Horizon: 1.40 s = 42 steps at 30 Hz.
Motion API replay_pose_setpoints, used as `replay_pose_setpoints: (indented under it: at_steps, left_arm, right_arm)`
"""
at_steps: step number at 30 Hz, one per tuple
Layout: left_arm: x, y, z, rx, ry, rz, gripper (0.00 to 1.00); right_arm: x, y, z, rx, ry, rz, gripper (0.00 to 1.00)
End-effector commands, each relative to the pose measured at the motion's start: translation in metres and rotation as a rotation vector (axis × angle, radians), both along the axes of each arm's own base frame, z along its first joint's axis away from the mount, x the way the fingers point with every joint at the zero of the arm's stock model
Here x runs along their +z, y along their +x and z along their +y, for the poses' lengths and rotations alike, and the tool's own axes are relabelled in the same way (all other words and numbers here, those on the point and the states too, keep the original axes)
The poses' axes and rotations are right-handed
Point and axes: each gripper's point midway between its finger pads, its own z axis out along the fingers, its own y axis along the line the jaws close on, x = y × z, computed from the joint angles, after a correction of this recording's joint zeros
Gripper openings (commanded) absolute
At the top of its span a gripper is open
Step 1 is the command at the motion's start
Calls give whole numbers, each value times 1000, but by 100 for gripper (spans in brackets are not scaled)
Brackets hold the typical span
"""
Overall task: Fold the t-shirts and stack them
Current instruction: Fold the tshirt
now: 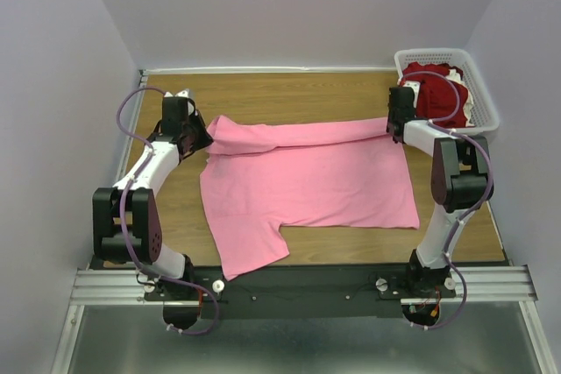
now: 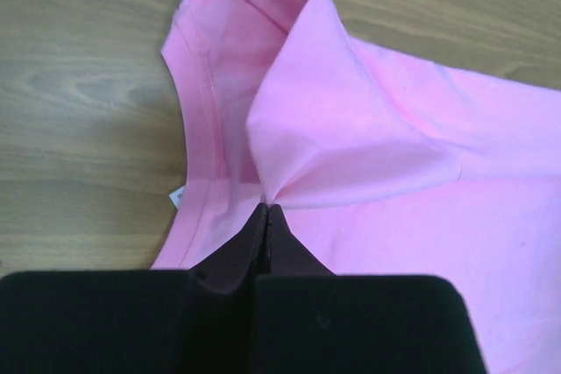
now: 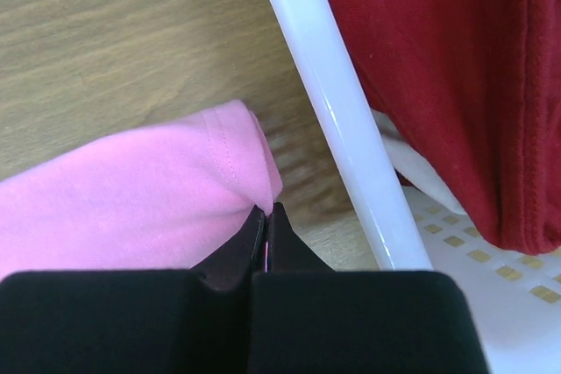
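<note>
A bright pink t-shirt point(image 1: 307, 181) lies spread across the wooden table, its far edge folded over toward the front. My left gripper point(image 1: 200, 137) is shut on the shirt's far left corner, near the collar point(image 2: 206, 129); the pinched fold point(image 2: 351, 129) rises just ahead of the jaws point(image 2: 267, 208). At the far right corner my right gripper point(image 1: 396, 127) is shut on the pink hem point(image 3: 228, 164), pinched at the tips point(image 3: 267, 209). Dark red t-shirts point(image 1: 436, 94) sit piled in the white basket.
The white lattice basket point(image 1: 482, 94) stands at the far right corner, its rim point(image 3: 337, 111) right beside my right gripper. Grey walls close in the table on three sides. Bare wood point(image 1: 289, 89) shows behind the shirt and to its left.
</note>
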Motion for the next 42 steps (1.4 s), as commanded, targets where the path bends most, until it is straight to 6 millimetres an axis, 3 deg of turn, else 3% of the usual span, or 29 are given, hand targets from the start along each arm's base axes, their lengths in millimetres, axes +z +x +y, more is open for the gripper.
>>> replay_pose_setpoints:
  at_steps: [1, 5, 13, 20, 32, 42]
  left_arm:
    - [4, -1, -6, -15, -47, -23, 0]
    - [13, 1, -2, -4, -28, -44, 0]
    - [28, 10, 2, 6, -12, -70, 0]
    - [30, 10, 3, 7, -4, -74, 0]
    - [4, 4, 2, -1, -7, -25, 0]
    - [-23, 2, 1, -17, -3, 26, 0]
  right_arm:
    - [-21, -13, -15, -62, -41, 73, 1]
    - [-18, -15, -15, -74, -34, 86, 1]
    - [16, -19, -14, -91, -9, 44, 1]
    - [17, -35, -16, -121, -2, 63, 1]
    - [-27, -68, -10, -180, 66, 185, 1]
    - [-48, -75, -16, -210, 32, 244, 1]
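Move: Each hand already pinches an end of the pink t-shirt's far part, folding it over the body. The shirt's spread middle lies from the right hand about 15 cm back, 28 cm left and 5 cm below; from the left hand about 13 cm back, 31 cm right and 10 cm below. The basket's middle is some 13 cm ahead and 18 cm right of the right hand, with the red shirt in it 12 cm ahead, 14 cm right. Right hand draws its pinched edge back about 6 cm, dipping, rising, then sinking; the left bobs, still gripping. ##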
